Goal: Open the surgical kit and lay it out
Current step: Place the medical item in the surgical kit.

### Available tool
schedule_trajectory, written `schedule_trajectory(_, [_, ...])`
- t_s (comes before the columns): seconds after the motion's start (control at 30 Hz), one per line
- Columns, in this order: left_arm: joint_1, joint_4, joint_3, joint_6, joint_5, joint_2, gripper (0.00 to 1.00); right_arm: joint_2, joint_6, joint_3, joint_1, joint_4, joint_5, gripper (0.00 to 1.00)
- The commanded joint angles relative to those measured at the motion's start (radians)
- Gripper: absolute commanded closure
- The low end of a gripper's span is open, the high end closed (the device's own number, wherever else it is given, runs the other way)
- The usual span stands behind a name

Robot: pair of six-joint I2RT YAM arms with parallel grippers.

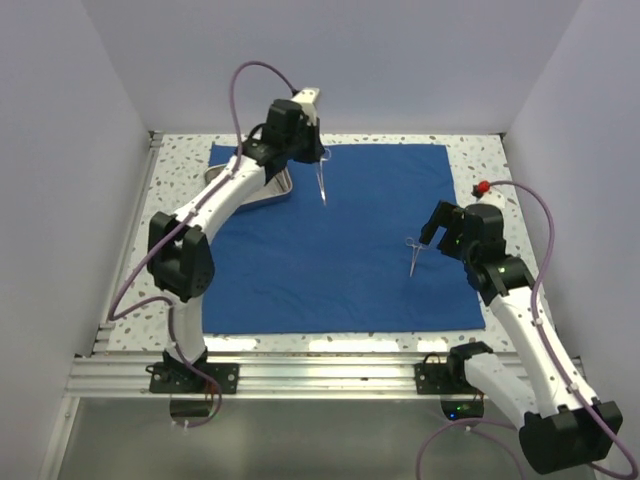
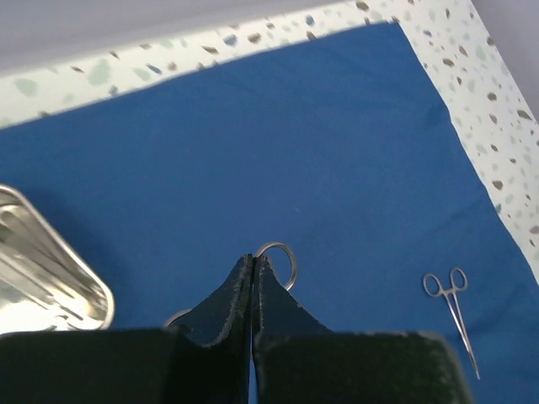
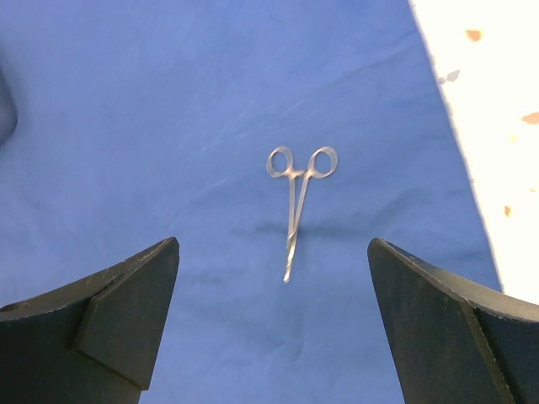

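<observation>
The royal-blue cloth [image 1: 330, 260] lies spread flat on the table. A shiny steel tray [image 1: 262, 186] sits on its far left corner and shows in the left wrist view too, tray [image 2: 50, 278]. My left gripper [image 1: 319, 160] is shut on a slim ring-handled instrument [image 1: 322, 186], which hangs tip down above the cloth; its ring handles [image 2: 285, 257] stick out beside the closed fingers [image 2: 278, 311]. A pair of ring-handled forceps [image 1: 412, 255] lies on the cloth at the right. My right gripper [image 3: 274, 244] stands open just behind the forceps [image 3: 295, 206], not touching them.
The speckled tabletop [image 1: 480, 165] borders the cloth at the back and right. White walls enclose the table on three sides. An aluminium rail [image 1: 320, 375] runs along the near edge. A red knob [image 1: 481, 187] sits by the right arm.
</observation>
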Motion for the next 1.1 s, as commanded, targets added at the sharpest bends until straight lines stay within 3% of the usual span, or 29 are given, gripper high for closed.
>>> schedule_trajectory(0.0, [-0.087, 0.100, -0.063, -0.063, 0.000, -0.065, 1.00, -0.059, 0.046, -0.014, 0.003, 0.005, 0.156, 0.01])
schedule_trajectory(0.2, [-0.240, 0.137, -0.108, -0.105, -0.058, -0.030, 1.00, -0.104, 0.052, -0.029, 0.003, 0.005, 0.212, 0.01])
schedule_trajectory(0.47, [-0.360, 0.214, -0.148, -0.191, -0.092, 0.050, 1.00, -0.091, 0.047, -0.025, 0.003, -0.007, 0.209, 0.01])
schedule_trajectory(1.07, [-0.452, 0.340, -0.131, -0.327, -0.112, 0.277, 1.00, -0.114, 0.043, -0.041, 0.003, -0.006, 0.206, 0.01])
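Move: The left hand already holds the medical item, a ring-handled clamp. The bare cloth it is being taken to is roughly 17 cm back, 22 cm right and 24 cm below that hand; a clamp already lying there is 5 cm farther right. The surgical tray is about 8 cm ahead of and 22 cm left of the left hand, 22 cm lower. From the right hand, the bare spot is some 4 cm ahead, 7 cm left and 19 cm below. Still pinching the medical item by a finger ring, the left hand swings right and back, away from the tray and towards the lying clamp, then mostly sinks: about 21 cm right, 15 back and 17 down in all. Its wrist turns some 10 degrees clockwise and tips down about 15. The open, empty right hand draws some 4 cm right, out of the way. ##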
